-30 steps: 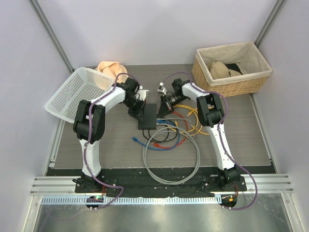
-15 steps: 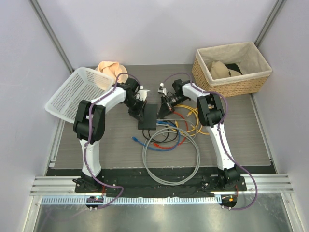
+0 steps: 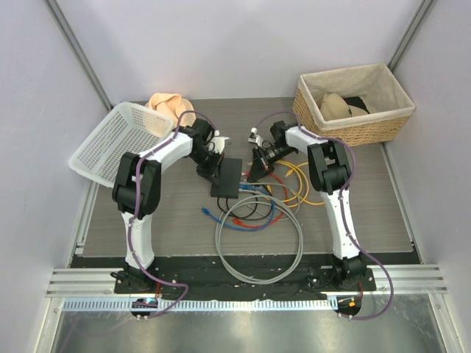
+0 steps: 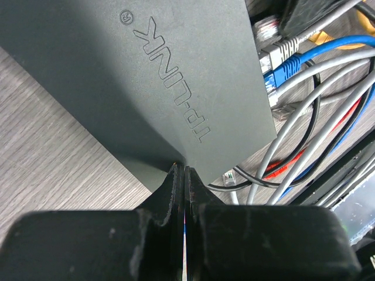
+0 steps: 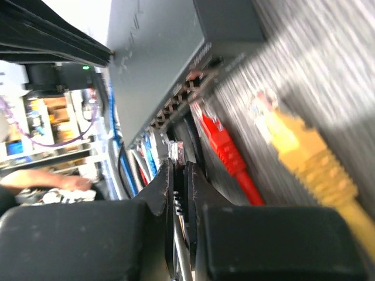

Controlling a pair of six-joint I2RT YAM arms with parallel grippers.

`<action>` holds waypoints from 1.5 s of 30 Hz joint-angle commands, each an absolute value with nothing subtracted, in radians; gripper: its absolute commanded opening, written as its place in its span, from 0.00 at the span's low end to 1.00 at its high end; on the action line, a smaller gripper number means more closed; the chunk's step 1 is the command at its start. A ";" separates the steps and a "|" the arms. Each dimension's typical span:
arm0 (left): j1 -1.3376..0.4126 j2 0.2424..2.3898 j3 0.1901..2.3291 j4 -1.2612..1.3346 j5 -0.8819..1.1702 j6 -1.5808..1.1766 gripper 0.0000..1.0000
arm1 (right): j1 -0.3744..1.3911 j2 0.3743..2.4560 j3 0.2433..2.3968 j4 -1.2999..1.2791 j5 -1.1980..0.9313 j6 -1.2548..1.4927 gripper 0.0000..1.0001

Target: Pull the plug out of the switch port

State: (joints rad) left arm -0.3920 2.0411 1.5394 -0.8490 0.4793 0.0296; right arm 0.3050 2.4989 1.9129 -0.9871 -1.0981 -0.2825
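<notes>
The black switch (image 3: pixel 226 176) lies flat at mid-table, its port row facing right. My left gripper (image 4: pixel 180 168) is shut with nothing in it, its tips pressed on the near edge of the switch (image 4: pixel 146 76). My right gripper (image 5: pixel 179 167) is shut on a plug (image 5: pixel 177 153), whose clear tip pokes out past the fingers, just off the switch's port row (image 5: pixel 181 93). In the top view the right gripper (image 3: pixel 257 168) sits a little right of the switch. Blue and grey plugs (image 4: pixel 287 67) remain in other ports.
Loose red (image 5: pixel 225 146) and yellow (image 5: pixel 304 152) plugs lie on the table beside the ports. A grey cable coil (image 3: pixel 257 250) lies in front of the switch. A wicker basket (image 3: pixel 353 103) stands back right, a white mesh basket (image 3: pixel 110 140) back left.
My right gripper has drawn to the right, away from the switch, with the plug in it, and the cables shifted with it. The left gripper has stayed on the switch.
</notes>
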 commanded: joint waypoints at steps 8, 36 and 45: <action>-0.402 2.098 1.578 -0.804 0.476 -0.021 0.00 | 0.219 2.278 1.850 -0.971 -0.680 -0.383 0.01; -0.397 2.037 1.632 -0.853 0.480 -0.020 0.00 | 0.249 2.010 1.766 -0.641 -0.267 -0.273 0.47; -0.385 2.020 1.666 -0.911 0.489 -0.009 0.00 | 0.281 2.074 1.742 -0.672 -0.834 -0.223 0.73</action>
State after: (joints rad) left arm -0.3958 2.0735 1.6348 -0.8707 0.4862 -0.0257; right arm 0.2474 2.0399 1.7142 -0.6365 -0.5034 -0.2764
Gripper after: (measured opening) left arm 0.015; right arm 0.750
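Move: The black plug is already out of the switch and pinched in the right fingers, low over the table. It goes to the far strand of yellow cables, about 7 cm ahead and 13 cm right. The switch's middle is some 8 cm left, level; the red plug is 3 cm straight ahead, and the yellow plug 6 cm ahead, 2 cm right. From the left hand, that strand is some 10 cm ahead and 25 cm right, the switch's middle 4 cm ahead and 3 cm right. The black plug, still pinched, is carried off to the right and forward by the right hand, away from the switch's ports, about 14 cm right and 8 cm ahead. The wrist turns some 50 degrees until the fingers point steeply down; they open wide and let go, and the hand rises and swings back left. The shut left fingers, resting on the switch at first, shift about 2 cm right and forward, then lift slightly. ##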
